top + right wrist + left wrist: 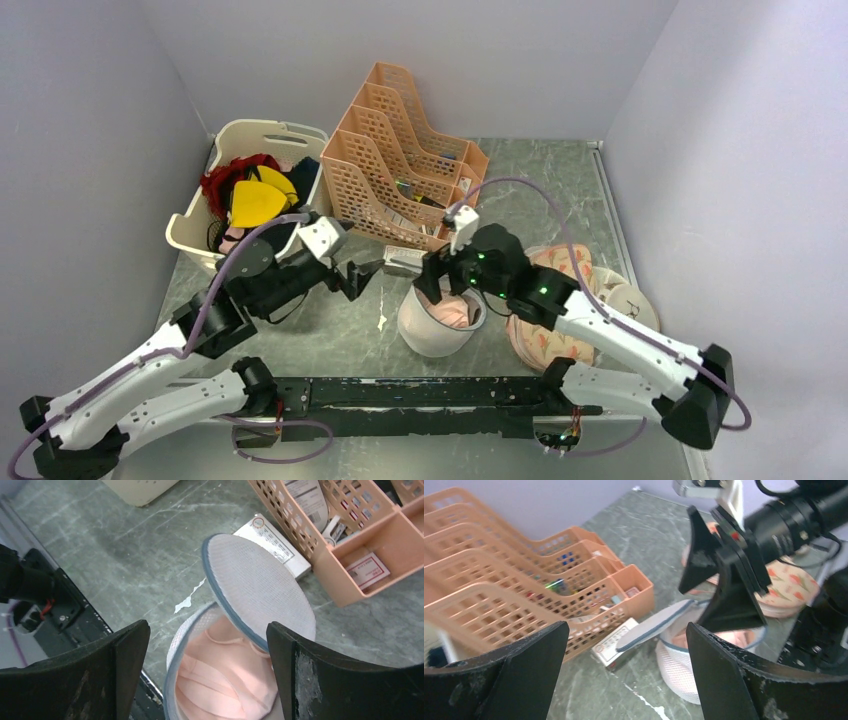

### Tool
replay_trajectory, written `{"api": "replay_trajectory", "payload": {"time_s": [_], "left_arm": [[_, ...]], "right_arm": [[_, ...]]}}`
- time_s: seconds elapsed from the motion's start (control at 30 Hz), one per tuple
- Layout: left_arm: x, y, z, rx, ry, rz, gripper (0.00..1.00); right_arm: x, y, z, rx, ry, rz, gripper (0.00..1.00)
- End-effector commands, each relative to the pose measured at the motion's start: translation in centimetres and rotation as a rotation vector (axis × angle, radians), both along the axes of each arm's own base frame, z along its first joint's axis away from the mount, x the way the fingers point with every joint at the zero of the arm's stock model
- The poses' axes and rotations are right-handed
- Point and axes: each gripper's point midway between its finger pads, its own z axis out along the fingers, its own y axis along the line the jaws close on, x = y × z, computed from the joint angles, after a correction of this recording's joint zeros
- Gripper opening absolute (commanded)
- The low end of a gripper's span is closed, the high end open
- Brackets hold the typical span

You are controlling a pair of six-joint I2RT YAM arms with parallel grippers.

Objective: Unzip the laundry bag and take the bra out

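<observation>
The laundry bag [430, 335] stands upright on the table centre, unzipped, with its round mesh lid [260, 587] flipped up at the back. The pale pink bra [235, 675] lies folded inside; it also shows in the top view [456, 313]. My right gripper [207, 675] is open and hovers just over the bag's mouth, one finger on each side of the rim [172, 655], holding nothing. My left gripper [366, 276] is open and empty, left of the bag and apart from it. In the left wrist view the bag [679, 667] sits beyond its right finger, partly hidden by it.
A peach tiered file organiser [400, 150] stands behind the bag, with a small box [405, 261] at its foot. A cream basket [195, 235] of red, yellow and black clothes is at the back left. A peach printed pad [565, 262] and white discs [630, 300] lie to the right.
</observation>
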Motion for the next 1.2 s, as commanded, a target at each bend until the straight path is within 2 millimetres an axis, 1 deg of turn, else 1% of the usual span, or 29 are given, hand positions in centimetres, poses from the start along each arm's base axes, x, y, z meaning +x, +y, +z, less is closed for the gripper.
{"api": "replay_trajectory", "payload": {"time_s": [0.0,0.03,0.07,0.1,0.17,0.2,0.27,0.37,0.43,0.5,0.6,0.63,0.67,0.77,0.8,0.87,0.97,1.03,1.1,1.17], "left_arm": [[2.0,3.9,1.1,-0.088,-0.044,0.225,0.99],[2.0,4.5,1.3,-0.099,-0.053,0.247,0.99],[2.0,5.0,1.5,-0.108,-0.058,0.266,0.99],[2.1,5.4,1.6,-0.114,-0.061,0.284,0.99],[2.1,5.9,1.8,-0.121,-0.066,0.302,1.00],[2.1,5.9,1.6,-0.119,-0.065,0.306,1.00],[2.2,5.8,1.4,-0.106,-0.060,0.302,1.00],[2.3,5.5,1.2,-0.087,-0.051,0.296,1.00],[2.3,5.4,1.1,-0.084,-0.049,0.295,1.00],[2.3,5.5,1.1,-0.085,-0.050,0.294,1.00],[2.3,5.8,1.3,-0.093,-0.055,0.303,1.00],[2.3,5.9,1.3,-0.094,-0.055,0.309,1.00],[2.3,6.1,1.4,-0.098,-0.058,0.314,1.00],[2.3,6.8,1.7,-0.114,-0.065,0.345,1.00],[2.3,7.1,1.9,-0.124,-0.069,0.353,1.00],[2.2,7.6,2.1,-0.140,-0.076,0.372,0.99],[2.2,8.4,2.4,-0.158,-0.080,0.400,1.00],[2.3,8.8,2.5,-0.168,-0.082,0.421,1.00],[2.4,9.1,2.4,-0.171,-0.078,0.437,0.99],[2.5,9.0,2.4,-0.171,-0.077,0.439,0.99]], "right_arm": [[0.8,0.7,-0.5,-0.188,-0.074,-0.066,0.88],[1.0,1.2,-0.7,-0.232,-0.084,-0.070,0.88],[1.2,1.8,-1.6,-0.297,-0.084,-0.070,0.89],[1.6,2.6,-0.9,-0.327,-0.105,-0.078,0.89],[2.1,3.6,-1.9,-0.444,-0.118,-0.081,0.89],[2.6,3.5,-2.3,-0.516,-0.137,-0.111,0.89],[3.1,4.1,-2.9,-0.629,-0.166,-0.134,0.88],[4.2,4.6,-3.4,-0.762,-0.211,-0.183,0.87],[5.1,4.9,-3.7,-0.821,-0.233,-0.218,0.84],[5.8,5.2,-4.4,-0.874,-0.249,-0.224,0.77],[6.3,5.4,-5.3,-0.921,-0.252,-0.244,0.62],[6.4,5.4,-5.6,-0.926,-0.250,-0.255,0.56],[6.4,5.4,-5.8,-0.923,-0.246,-0.260,0.52],[6.2,5.9,-6.1,-0.848,-0.213,-0.243,0.39],[6.1,5.8,-6.1,-0.818,-0.199,-0.238,0.35],[5.8,5.9,-6.3,-0.756,-0.159,-0.211,0.30],[5.6,5.9,-6.0,-0.670,-0.125,-0.195,0.22],[5.6,5.9,-5.4,-0.619,-0.116,-0.199,0.12],[5.6,6.2,-4.1,-0.556,-0.123,-0.210,0.00],[5.7,6.7,-1.7,-0.450,-0.150,-0.229,0.00]]}}
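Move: The laundry bag's raised lid flap is the right hand's target, about 5 cm ahead, 4 cm to its left and 6 cm below. The bag's body stands roughly 4 cm back, 2 cm to the right and 13 cm down. The pink bra inside is level with the hand, 4 cm right and 11 cm lower. A small white box lies some 14 cm ahead, 6 cm left, 18 cm below. From the left hand the flap is about 6 cm ahead, 8 cm right, 18 cm down. The right fingers shut on the zipped edge of the lid flap and pinch it. To get there the open hand swings left, then forward, about 7 cm each way, sinking and rolling some 45 degrees with its left side down, then eases slightly back and right while closing. The left hand, open and empty, draws off about 8 cm to the left, dipping and rising again, turning counter-clockwise. ##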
